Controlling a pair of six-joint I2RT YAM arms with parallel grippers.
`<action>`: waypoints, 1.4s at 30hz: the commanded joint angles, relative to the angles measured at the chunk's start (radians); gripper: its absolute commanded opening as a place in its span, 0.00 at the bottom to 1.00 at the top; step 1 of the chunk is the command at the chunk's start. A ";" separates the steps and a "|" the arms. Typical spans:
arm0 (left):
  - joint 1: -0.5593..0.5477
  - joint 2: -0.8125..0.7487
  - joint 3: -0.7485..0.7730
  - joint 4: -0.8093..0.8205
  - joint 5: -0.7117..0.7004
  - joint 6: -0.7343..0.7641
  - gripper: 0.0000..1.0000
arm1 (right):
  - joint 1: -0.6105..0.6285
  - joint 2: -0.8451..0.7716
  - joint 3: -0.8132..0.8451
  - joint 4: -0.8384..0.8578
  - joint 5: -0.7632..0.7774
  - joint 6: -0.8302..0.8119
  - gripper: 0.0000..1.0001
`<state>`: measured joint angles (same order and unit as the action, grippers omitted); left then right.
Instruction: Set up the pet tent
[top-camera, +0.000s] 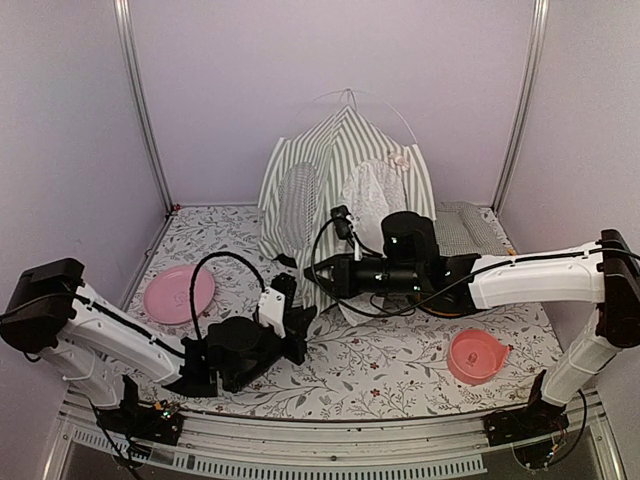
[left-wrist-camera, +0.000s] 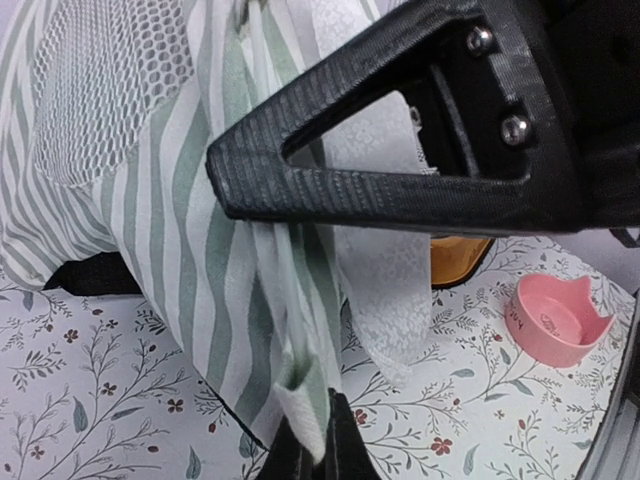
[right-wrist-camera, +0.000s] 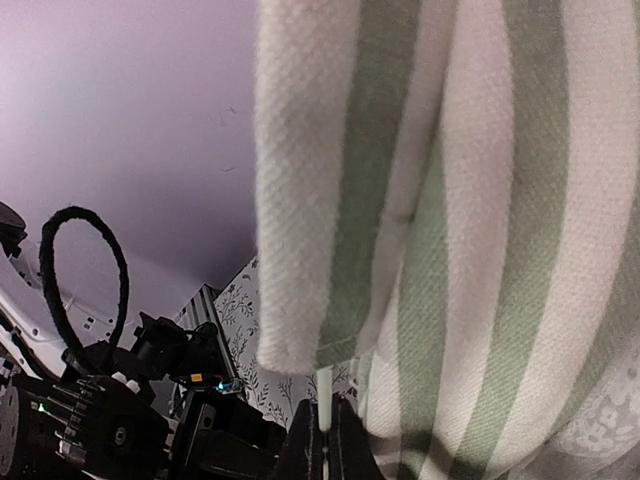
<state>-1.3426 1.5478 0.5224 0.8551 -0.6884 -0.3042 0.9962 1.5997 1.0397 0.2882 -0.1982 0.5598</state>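
The pet tent (top-camera: 335, 165), a grey-green and white striped teepee with a white lace door curtain (top-camera: 375, 195), stands at the back middle of the table. In the left wrist view my left gripper (left-wrist-camera: 316, 445) is shut on a folded hem corner of the tent fabric (left-wrist-camera: 180, 230) low at its front. My right gripper (right-wrist-camera: 323, 445) is shut on a thin white pole (right-wrist-camera: 323, 392) that comes out of the striped sleeve (right-wrist-camera: 330, 200). In the top view the left gripper (top-camera: 287, 288) and right gripper (top-camera: 308, 274) meet at the tent's front left foot.
A pink plate (top-camera: 178, 293) lies at the left and a pink cat-eared bowl (top-camera: 475, 355) at the front right. A green-checked cushion (top-camera: 465, 230) sits behind the right arm. Metal frame posts (top-camera: 140, 100) stand at the back corners. The right gripper's black finger (left-wrist-camera: 400, 180) crosses the left wrist view.
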 joint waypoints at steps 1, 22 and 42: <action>0.003 -0.052 0.011 -0.200 0.108 -0.003 0.05 | -0.031 -0.021 -0.002 0.132 0.128 -0.050 0.00; 0.265 -0.403 0.073 -0.613 0.165 -0.220 0.39 | -0.042 0.005 0.015 0.135 -0.009 -0.089 0.00; 0.332 -0.407 0.023 -0.409 0.190 -0.008 0.65 | -0.060 0.057 0.128 0.040 -0.087 -0.054 0.00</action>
<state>-1.0676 1.1965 0.4992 0.5034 -0.4641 -0.3073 0.9329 1.6306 1.1362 0.3149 -0.2584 0.5156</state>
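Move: The left fingers are already shut on the tent's lower sleeve end. From them, the pole in the right fingers is some 4 cm ahead, 1 cm to the right and 7 cm up. The door flap's lower tip lies about 7 cm ahead, 9 cm right and 10 cm down; the pink plate lies some 17 cm ahead, 34 cm left and 16 cm down. From the right hand, the sleeve end is about 4 cm back, 1 cm left and 7 cm below. Open the left fingers to let go of the sleeve end, draw the left gripper about 7 cm left and 5 cm forward while lifting some 4 cm, then open the fingers wider beside the tent. Keep the right gripper pinched on the pole and carry it up about 4 cm and forward 3 cm, raising it in two stages with a pause between. ##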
